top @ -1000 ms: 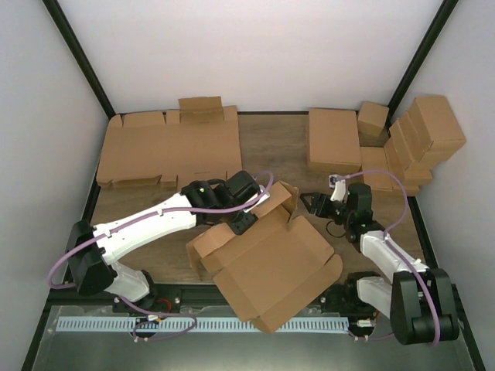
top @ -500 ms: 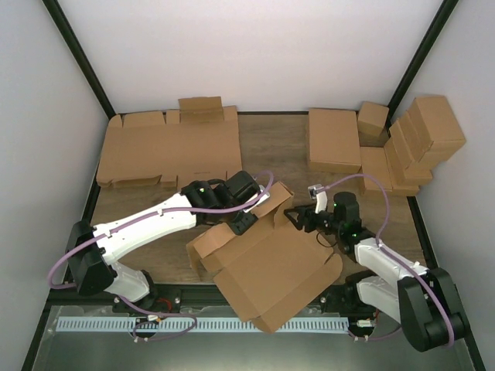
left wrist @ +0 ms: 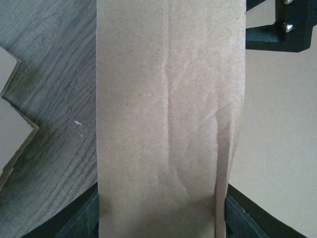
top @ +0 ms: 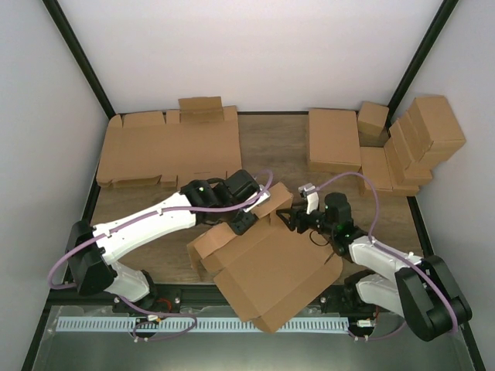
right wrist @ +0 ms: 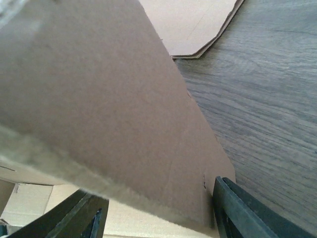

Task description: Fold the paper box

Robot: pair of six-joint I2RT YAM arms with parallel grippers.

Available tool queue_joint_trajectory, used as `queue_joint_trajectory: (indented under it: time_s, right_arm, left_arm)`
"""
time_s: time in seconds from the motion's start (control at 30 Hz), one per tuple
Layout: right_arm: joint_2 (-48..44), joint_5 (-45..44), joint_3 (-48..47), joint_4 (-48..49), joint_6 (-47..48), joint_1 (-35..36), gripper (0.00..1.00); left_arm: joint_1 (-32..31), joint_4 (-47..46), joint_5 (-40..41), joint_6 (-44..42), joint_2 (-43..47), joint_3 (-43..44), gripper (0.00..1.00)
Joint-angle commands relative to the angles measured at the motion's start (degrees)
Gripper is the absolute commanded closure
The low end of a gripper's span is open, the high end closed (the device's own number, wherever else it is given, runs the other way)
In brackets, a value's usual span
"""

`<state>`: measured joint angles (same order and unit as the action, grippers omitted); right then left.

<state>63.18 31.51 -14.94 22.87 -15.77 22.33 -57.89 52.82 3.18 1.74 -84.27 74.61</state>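
Observation:
The paper box [top: 271,267] lies half folded at the table's near middle, side walls partly raised, one flap [top: 278,201] standing at its far corner. My left gripper [top: 246,222] is shut across a long strip of the box [left wrist: 168,114]; the strip fills the gap between both fingers [left wrist: 84,215]. My right gripper [top: 291,220] has reached the standing flap from the right and stands open astride it. In the right wrist view the flap [right wrist: 109,99] slants between the jaws [right wrist: 158,218], its edge against the right finger [right wrist: 242,213].
A pile of flat cardboard blanks [top: 170,151] lies at the back left. Finished boxes [top: 414,139] are stacked at the back right beside a flat closed box [top: 334,139]. Bare wood [top: 274,151] shows between them. Black frame posts [top: 77,54] flank the table.
The right arm has swung left from the open table to the box's standing flap, its jaws narrowing slightly. The left arm and the box have stayed put.

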Motion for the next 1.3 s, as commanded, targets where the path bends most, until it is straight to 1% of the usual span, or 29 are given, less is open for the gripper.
queue_joint_trajectory:
  time_s: [0.0, 0.27, 0.4, 0.53, 0.77, 0.87, 1.03, 1.17, 1.27]
  right_arm:
    - [0.44, -3.4, -0.79, 4.86, 1.9, 1.96, 0.41]
    - [2.35, -5.07, -0.78, 7.06, 2.57, 3.03, 0.44]
    - [2.92, -5.17, -0.97, 7.9, 3.13, 3.45, 0.49]
    - [2.73, -8.36, -1.29, 8.43, 3.72, 5.1, 0.54]
    - [4.18, -17.51, -1.6, 11.55, 4.92, 8.54, 0.67]
    - [5.8, -22.37, -2.08, 13.02, 5.62, 10.36, 0.7]
    - [8.55, -28.75, -2.57, 15.16, 4.85, 11.73, 0.84]
    - [10.62, -37.94, -3.27, 15.35, 6.12, 15.29, 0.98]
    - [11.47, -40.28, -3.06, 15.82, 5.76, 16.42, 0.99]
  left_arm:
    - [0.75, -1.35, -3.47, 0.24, 0.08, 2.03, 0.45]
    - [2.25, -2.01, -7.21, -0.06, 0.64, 2.12, 0.45]
    - [2.32, -1.76, -7.9, -0.07, 0.86, 2.12, 0.45]
    - [2.33, -1.57, -9.06, 0.01, 0.86, 2.45, 0.45]
    - [2.7, -1.73, -12.9, 1.02, 0.88, 3.46, 0.45]
    - [3.2, -1.67, -14.28, 1.4, 1.0, 4.02, 0.45]
    - [4.3, -1.66, -15.64, 1.53, 1.34, 4.15, 0.45]
    - [4.66, -1.49, -16.07, 1.79, 1.39, 3.99, 0.44]
    - [4.74, -1.49, -16.25, 1.78, 1.52, 3.88, 0.44]
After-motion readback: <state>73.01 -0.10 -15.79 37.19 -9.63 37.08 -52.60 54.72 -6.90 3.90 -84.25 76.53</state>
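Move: The end flap of the box's raised side wall stands right at the right hand's open fingers, its middle about 3 cm ahead, 3 cm to the left and 2 cm above. The stretch of wall already held by the left hand is some 11 cm left, 3 cm back and 3 cm higher, and the box floor panel's middle lies about 17 cm back, 1 cm left and 10 cm lower. From the left hand the end flap is roughly 6 cm ahead, 8 cm right and 3 cm lower. Forward and a little left, about 3.5 cm in all, the right hand works in on the end flap, swinging its fingers some 20 degrees clockwise to point more forward. Meanwhile the fingers go from over half open to nearly shut, pinching the flap's cardboard between them. The left hand keeps its hold on the side wall almost in place, tilting about 10 degrees so its fingertips swing back and right. ##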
